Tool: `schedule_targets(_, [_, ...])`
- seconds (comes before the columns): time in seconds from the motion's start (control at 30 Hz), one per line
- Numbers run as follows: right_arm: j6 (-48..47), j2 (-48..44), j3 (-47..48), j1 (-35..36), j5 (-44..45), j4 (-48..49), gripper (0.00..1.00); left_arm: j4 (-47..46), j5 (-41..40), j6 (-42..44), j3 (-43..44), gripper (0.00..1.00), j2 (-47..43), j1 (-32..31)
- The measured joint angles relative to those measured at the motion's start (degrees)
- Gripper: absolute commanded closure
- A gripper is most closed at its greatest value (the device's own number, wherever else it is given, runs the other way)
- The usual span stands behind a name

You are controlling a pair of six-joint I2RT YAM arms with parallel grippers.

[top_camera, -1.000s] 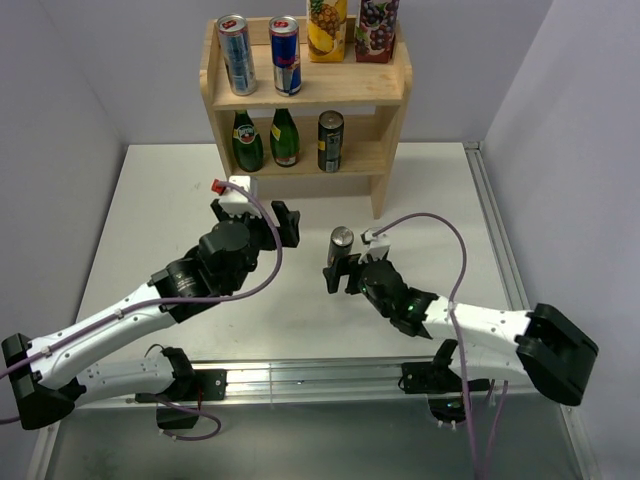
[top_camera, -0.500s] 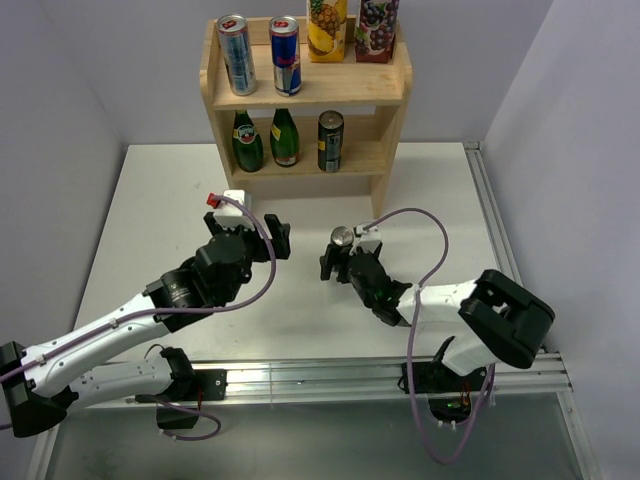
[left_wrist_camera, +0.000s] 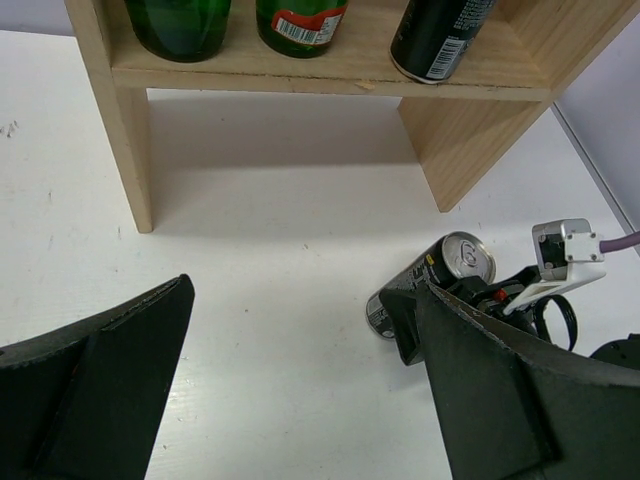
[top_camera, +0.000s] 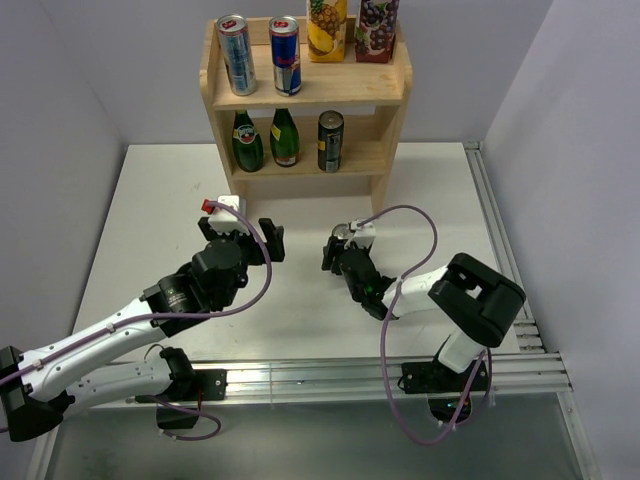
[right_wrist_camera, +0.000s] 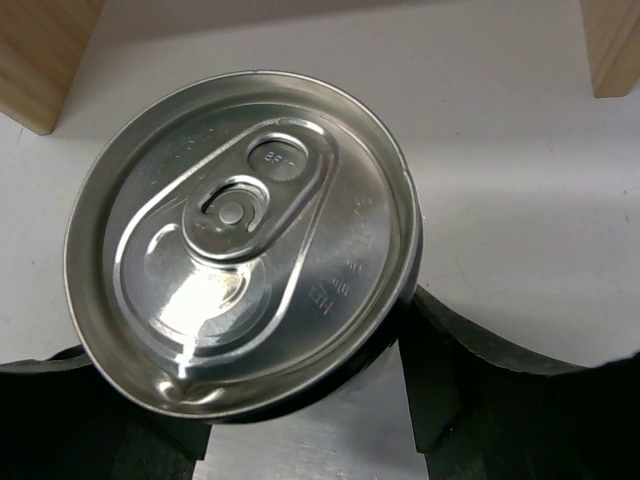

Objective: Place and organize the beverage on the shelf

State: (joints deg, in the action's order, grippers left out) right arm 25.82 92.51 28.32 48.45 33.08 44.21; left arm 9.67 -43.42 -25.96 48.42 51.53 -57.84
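Note:
A black beverage can (top_camera: pixel 343 233) with a silver top (right_wrist_camera: pixel 240 240) stands on the white table in front of the shelf (top_camera: pixel 345 90). My right gripper (top_camera: pixel 341 248) is shut on it, and its dark fingers (right_wrist_camera: pixel 440 345) press the can's sides just below the rim. The can (left_wrist_camera: pixel 440 272) also shows in the left wrist view, with the right gripper's finger against it. To its left, my left gripper (top_camera: pixel 245 235) hovers wide open with nothing between its fingers (left_wrist_camera: pixel 130 340).
The shelf's top tier holds two tall cans (top_camera: pixel 237 53) and two juice cartons (top_camera: pixel 328 28). On the lower tier stand two green bottles (top_camera: pixel 248 142) and a black can (top_camera: pixel 330 140), with bare board (top_camera: pixel 365 152) to their right. Grey walls close in both sides.
My right gripper's jaws have closed around the black can, and its arm has folded in closer behind it. The left arm has drawn back a little, still open.

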Motion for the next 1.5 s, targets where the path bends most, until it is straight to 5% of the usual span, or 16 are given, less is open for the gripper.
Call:
schedule_targets(0.17, [-0.35, -0.37, 0.26, -0.02, 0.44, -0.83, 1.00, -0.17, -0.24, 0.00, -0.33, 0.01, 0.00, 0.00])
schedule_targets(0.43, [-3.13, -13.60, 5.62, 0.00, 2.12, -20.92, 1.00, -0.50, -1.62, 0.22, -0.52, 0.01, -0.07, 0.00])
schedule_targets(0.7, [-9.68, -23.76, 22.47, -0.26, 5.60, -33.03, 1.00, -1.73, -2.60, 0.20, -1.29, 0.01, -0.07, 0.00])
schedule_targets(1.5, [-17.11, -10.54, 42.16, -17.59, -1.51, -41.31, 1.00, -1.70, -4.48, 0.24, -2.62, 0.01, -4.17, 0.02])
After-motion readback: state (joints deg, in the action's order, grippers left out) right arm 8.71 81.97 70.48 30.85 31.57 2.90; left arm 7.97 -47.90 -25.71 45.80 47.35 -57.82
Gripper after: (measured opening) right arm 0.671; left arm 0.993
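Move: In the right hand's grip is the last black can, still on the table; its free spot, at the right end of the middle shelf, lies about 15 cm ahead, 8 cm to the right and 20 cm up. The shelf can stands about 14 cm ahead and 2 cm left of that hand, the shelf's right panel some 15 cm ahead and 12 cm right. From the left hand the spot is roughly 22 cm ahead, 29 cm right and about level. Lifting the gripped can, the right hand first goes almost straight up about 24 cm, its fingertips tipping up some 15 degrees. It then swings forward about 10 cm and to the right about 6 cm towards the gap between shelf can and right panel, turning slightly clockwise and sinking a touch at the end, fingers keeping their hold. The empty, open left hand drifts a couple of centimetres left. ##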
